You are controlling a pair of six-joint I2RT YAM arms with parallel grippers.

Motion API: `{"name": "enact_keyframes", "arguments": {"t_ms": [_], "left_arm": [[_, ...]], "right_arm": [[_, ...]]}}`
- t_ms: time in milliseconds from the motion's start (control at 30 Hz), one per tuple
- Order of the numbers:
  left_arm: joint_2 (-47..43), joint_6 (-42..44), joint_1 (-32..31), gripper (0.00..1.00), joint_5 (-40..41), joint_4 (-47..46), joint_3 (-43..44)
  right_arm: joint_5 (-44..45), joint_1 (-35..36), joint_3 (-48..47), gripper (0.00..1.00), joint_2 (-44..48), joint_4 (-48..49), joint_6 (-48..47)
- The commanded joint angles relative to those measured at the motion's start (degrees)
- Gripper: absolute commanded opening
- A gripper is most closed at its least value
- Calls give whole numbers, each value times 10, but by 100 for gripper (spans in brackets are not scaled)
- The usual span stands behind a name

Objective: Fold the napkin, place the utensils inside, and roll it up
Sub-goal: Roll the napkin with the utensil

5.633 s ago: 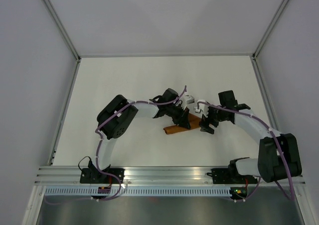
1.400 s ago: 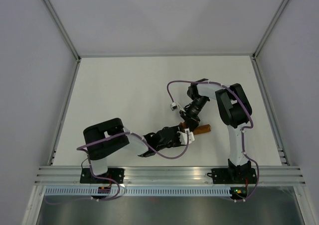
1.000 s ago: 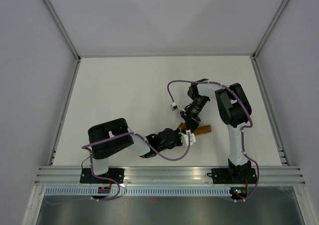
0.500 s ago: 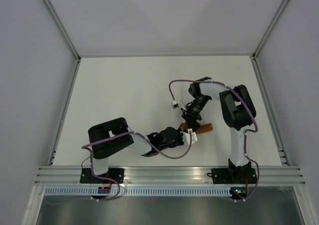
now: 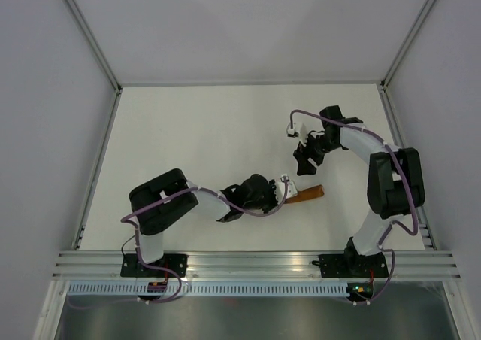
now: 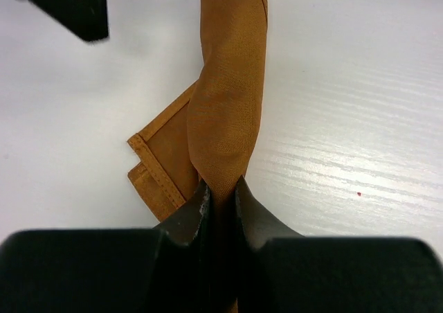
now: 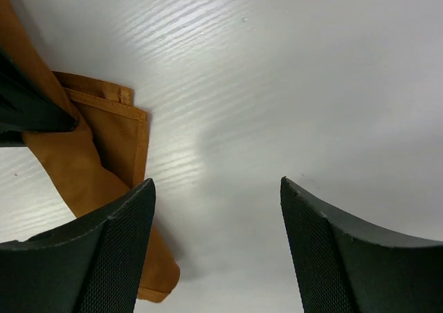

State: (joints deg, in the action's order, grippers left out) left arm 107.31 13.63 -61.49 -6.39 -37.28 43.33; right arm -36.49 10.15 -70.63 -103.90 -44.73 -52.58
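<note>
The rust-orange napkin (image 5: 309,193) lies rolled into a tight tube on the table, with a loose hemmed corner (image 6: 160,166) sticking out at its side. My left gripper (image 5: 286,192) is shut on the roll's middle, the cloth pinched between both fingertips (image 6: 220,192). My right gripper (image 5: 304,159) hangs open above bare table beyond the roll, with nothing between its fingers (image 7: 218,188); the napkin (image 7: 76,167) shows at its lower left. The utensils are hidden from every view.
White tabletop (image 5: 195,129) surrounds the roll, bounded by grey walls and metal frame rails (image 5: 255,263) at the near edge. One right finger (image 6: 69,5) shows at the top left of the left wrist view.
My right gripper has moved toward the far side. My left gripper stays pinched on the roll, which has shifted slightly right.
</note>
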Motion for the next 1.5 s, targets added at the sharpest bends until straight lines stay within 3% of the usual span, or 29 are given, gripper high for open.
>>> {"name": "enact_keyframes", "arguments": {"t_ms": [0,267,433,767,1267,1467], "left_arm": [[16,-76,27,2,-81,153,23],[50,-116,76,4,-170,256,83],[65,-130,102,5,-218,305,115],[111,-171,128,7,-271,364,170],[150,-180,146,11,-299,422,221],[153,-184,156,16,-313,432,232]], "right_arm": [[-9,-20,51,78,82,91,29],[-30,-27,205,78,272,178,3],[-46,-19,283,77,329,188,-36],[58,107,415,75,389,332,-10],[122,175,433,68,327,364,-41],[134,178,422,50,295,344,-60]]}}
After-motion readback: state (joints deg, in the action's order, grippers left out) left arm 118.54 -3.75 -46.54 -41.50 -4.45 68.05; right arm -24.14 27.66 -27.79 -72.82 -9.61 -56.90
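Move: The napkin roll lies in the left fingers, its free right-hand stretch centred about 6 cm to their right and 1 cm ahead, at roughly the same height. From the open right gripper, that stretch is some 9 cm back, 2 cm left and 4 cm below. The left gripper is about 9 cm back, 8 cm left and 3 cm below the right one. The napkin's loose flap sticks out on the roll's far side, roughly 2 cm ahead and 3 cm to the right of the left fingers. Keep the left fingers shut on the napkin roll and roll that wrist forward some 40 degrees, easing it forward a little. Meanwhile arc the open right gripper up and back about 10 cm, then down, drifting left, over the roll's free stretch; tilt its fingers forward and start closing them around the roll just beside the left fingertips. ##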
